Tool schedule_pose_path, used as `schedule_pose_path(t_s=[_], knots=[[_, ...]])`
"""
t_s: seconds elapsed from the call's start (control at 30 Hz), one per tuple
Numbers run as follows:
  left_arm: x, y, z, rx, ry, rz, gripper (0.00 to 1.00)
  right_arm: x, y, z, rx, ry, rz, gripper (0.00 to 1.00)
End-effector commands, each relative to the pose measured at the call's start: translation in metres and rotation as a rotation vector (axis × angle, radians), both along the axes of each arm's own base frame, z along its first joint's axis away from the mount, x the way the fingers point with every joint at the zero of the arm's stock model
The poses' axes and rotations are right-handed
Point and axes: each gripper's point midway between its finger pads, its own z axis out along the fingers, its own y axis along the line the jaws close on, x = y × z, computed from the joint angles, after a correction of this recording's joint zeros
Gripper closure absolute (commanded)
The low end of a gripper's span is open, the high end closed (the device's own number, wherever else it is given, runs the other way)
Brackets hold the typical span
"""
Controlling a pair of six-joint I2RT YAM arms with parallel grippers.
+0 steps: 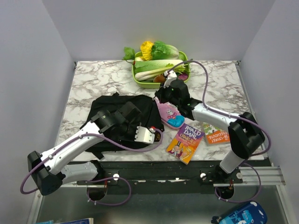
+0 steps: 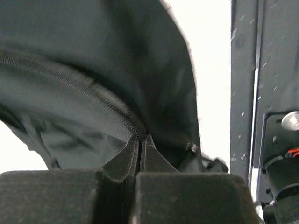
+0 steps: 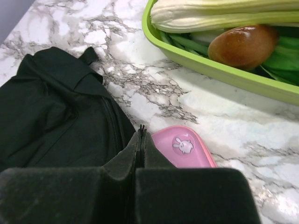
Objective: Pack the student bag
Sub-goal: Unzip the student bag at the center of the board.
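Observation:
The student bag [image 1: 117, 122], black and soft, lies flat on the left half of the marble table. My left gripper [image 1: 156, 136] is at the bag's near right corner. In the left wrist view its jaws are pressed together right where the bag's zip line [image 2: 93, 95] runs into them. My right gripper [image 1: 160, 97] is at the bag's far right corner. It is shut with a thin black strip of the bag [image 3: 141, 129] poking out between its tips. The bag's fabric [image 3: 56, 112] fills the left of the right wrist view.
A pink pencil case [image 1: 169, 114] [image 3: 183, 148] lies just right of the bag. A Roald Dahl book [image 1: 185, 140] and an orange book [image 1: 216, 133] sit near the front edge. A green tray [image 1: 139, 83] [image 3: 196, 66] of vegetables stands at the back.

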Motion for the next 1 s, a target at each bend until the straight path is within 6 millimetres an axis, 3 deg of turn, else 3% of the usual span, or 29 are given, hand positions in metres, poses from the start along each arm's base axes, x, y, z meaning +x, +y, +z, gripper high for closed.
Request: schedule_pose_path(t_s=[0.0,0.03,0.07,0.1,0.17,0.2,0.33,0.4,0.5,0.63,0.8,0.97], knots=[[0.002,0.07,-0.012,0.146,0.056,0.213,1.0,0.005,-0.038,0.046,0.1,-0.135,-0.094,0.99],[0.016,0.069,-0.012,0.112,0.038,0.27,0.93,-0.005,-0.036,0.051,0.134,-0.129,-0.073,0.99],[0.029,0.079,-0.012,0.091,0.036,0.377,0.71,-0.016,-0.035,0.036,0.126,-0.1,-0.051,0.99],[0.033,0.078,-0.013,0.055,0.055,0.424,0.55,-0.028,-0.025,0.034,0.131,-0.089,-0.015,0.99],[0.04,0.069,-0.009,-0.024,0.097,0.509,0.23,-0.043,-0.016,0.026,0.126,-0.069,0.017,0.99],[0.037,0.055,-0.002,-0.096,0.137,0.5,0.02,-0.055,-0.01,0.015,0.116,-0.045,0.037,0.99],[0.03,0.016,0.035,-0.29,0.238,0.463,0.02,-0.068,-0.009,0.001,0.14,0.0,0.033,0.99],[0.033,-0.002,0.058,-0.358,0.251,0.456,0.01,-0.069,-0.012,0.006,0.145,-0.013,0.028,0.99],[0.041,-0.034,0.074,-0.389,0.256,0.45,0.01,-0.066,-0.018,0.014,0.141,-0.038,0.002,0.99],[0.063,-0.08,0.075,-0.464,0.254,0.52,0.01,-0.058,-0.019,0.023,0.134,-0.064,-0.016,0.99],[0.108,-0.095,0.047,-0.493,0.218,0.799,0.01,-0.051,-0.016,0.035,0.151,-0.078,-0.018,0.99],[0.126,-0.109,0.026,-0.49,0.276,0.937,0.01,-0.053,-0.021,0.031,0.159,-0.066,-0.018,0.99]])
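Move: The left fingers are shut at the near end of the bag's zipper. Its far stretch, near the bag's right edge, lies about 13 cm ahead, 10 cm to the right and 3 cm lower. From there, the pink pencil case is some 8 cm farther right. From the right fingertips, that zipper stretch is about 7 cm back, 2 cm left and 4 cm below; the pencil case is 8 cm back and 6 cm right, the vegetable basket 17 cm ahead and 2 cm right. Left and forward first, about 7 cm, the left hand carries its shut fingers, opens them wide and comes free of the zipper end; then it swings some 17 cm right in a raised arc, turning counter-clockwise, and sinks forward over the far zipper stretch towards the right fingertips. Meanwhile the right hand, still shut, draws back about 7 cm, dipping and rising again, to the zipper by the pencil case. ##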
